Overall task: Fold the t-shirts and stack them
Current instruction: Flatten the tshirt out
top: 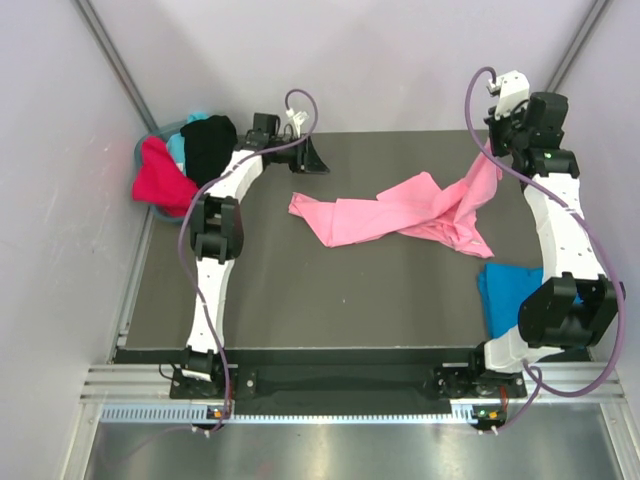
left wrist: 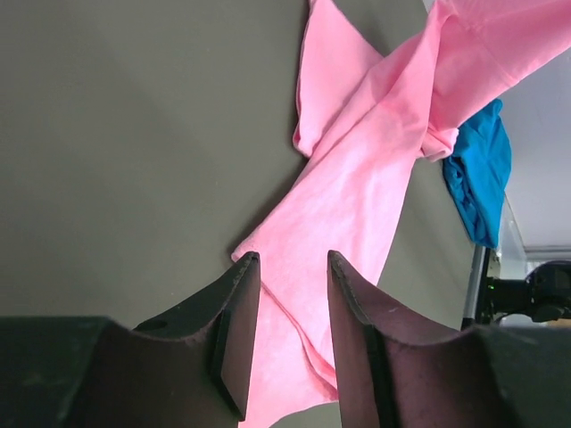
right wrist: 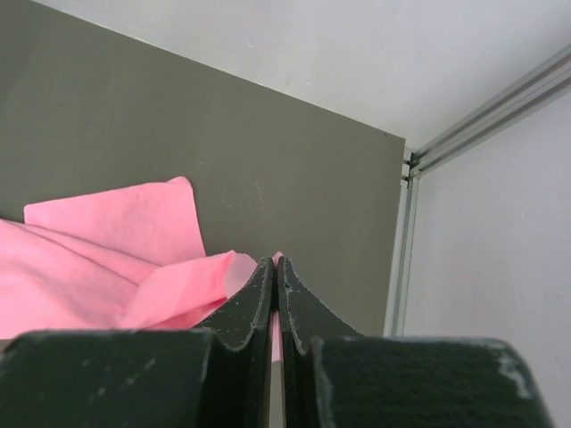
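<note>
A light pink t-shirt (top: 400, 215) lies twisted and crumpled across the middle of the dark table. Its right end rises to my right gripper (top: 499, 152), which is shut on a fold of the pink cloth (right wrist: 107, 259) at its tips (right wrist: 275, 261). My left gripper (top: 314, 160) hovers open just past the shirt's left end. In the left wrist view the pink t-shirt (left wrist: 357, 205) shows between the parted fingers (left wrist: 290, 259), loose on the table. A bright blue t-shirt (top: 510, 290) lies folded at the near right, beside the right arm, seen also as blue cloth (left wrist: 482, 169).
Red (top: 160, 180), teal (top: 178, 148) and black (top: 208, 145) t-shirts are heaped in a bin (top: 140, 150) off the table's back left corner. White walls enclose the table on three sides, with a metal frame post (right wrist: 401, 250) at the back right corner.
</note>
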You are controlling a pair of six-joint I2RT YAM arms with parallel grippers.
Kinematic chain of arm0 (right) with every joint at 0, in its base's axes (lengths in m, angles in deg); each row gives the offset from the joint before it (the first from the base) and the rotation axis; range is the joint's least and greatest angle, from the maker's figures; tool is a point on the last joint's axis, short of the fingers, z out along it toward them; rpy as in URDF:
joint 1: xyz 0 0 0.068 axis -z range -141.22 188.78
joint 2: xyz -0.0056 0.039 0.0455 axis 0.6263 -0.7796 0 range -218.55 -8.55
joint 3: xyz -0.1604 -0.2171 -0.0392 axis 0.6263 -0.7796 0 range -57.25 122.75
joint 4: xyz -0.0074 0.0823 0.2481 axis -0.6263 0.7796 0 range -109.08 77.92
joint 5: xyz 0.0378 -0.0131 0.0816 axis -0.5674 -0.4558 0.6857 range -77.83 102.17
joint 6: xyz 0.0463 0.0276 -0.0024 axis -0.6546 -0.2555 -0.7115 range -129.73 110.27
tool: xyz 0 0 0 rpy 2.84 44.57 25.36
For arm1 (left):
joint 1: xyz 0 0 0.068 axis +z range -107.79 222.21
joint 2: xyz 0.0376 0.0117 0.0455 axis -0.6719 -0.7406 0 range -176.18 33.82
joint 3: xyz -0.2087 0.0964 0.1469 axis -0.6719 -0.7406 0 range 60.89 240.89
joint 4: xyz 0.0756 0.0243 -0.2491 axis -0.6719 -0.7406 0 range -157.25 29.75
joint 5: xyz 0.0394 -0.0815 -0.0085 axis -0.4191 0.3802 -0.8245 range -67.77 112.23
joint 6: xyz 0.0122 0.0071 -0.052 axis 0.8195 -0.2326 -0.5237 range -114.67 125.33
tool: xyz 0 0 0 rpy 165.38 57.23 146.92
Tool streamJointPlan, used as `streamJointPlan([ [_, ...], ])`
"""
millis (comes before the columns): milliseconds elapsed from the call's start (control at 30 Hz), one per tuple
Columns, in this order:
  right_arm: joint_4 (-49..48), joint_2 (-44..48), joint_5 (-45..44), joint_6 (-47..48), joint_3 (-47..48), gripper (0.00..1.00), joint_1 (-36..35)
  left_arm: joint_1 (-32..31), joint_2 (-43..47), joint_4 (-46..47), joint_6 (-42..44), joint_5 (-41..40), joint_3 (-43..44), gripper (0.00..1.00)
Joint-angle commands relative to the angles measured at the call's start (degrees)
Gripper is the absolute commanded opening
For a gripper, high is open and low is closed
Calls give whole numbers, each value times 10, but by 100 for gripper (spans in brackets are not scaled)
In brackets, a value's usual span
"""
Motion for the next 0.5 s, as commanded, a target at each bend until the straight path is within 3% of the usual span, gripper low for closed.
streamJointPlan([
  [0, -15, 13, 4, -1, 18, 0, -2, -4, -18, 12, -14, 21, -7, 41],
  [467, -9, 6, 2, 3, 17, 0, -2, -15, -68, 10, -16, 26, -16, 43],
])
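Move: The far edge of the pink t-shirt's left end lies about 12 cm below the left hand, some 4 cm back and 3 cm to its right. The shirt's left tip, at the same height, is roughly 6 cm to the hand's left and 4 cm back; the shirt's far flap lies about 25 cm to its right, level fore and aft. From the right hand, that far edge is some 38 cm left, 3 cm ahead and 30 cm below. Down goes the left hand, some 6.5 cm and slowing, drifting about a centimetre back and a centimetre right towards the far edge of the shirt's left end. Its fingers, already parted, stay about as far open and keep pointing mostly right, while the wrist rolls some 10 degrees so that its forward side dips. The right hand stays put, still pinching the raised right end of the shirt. ##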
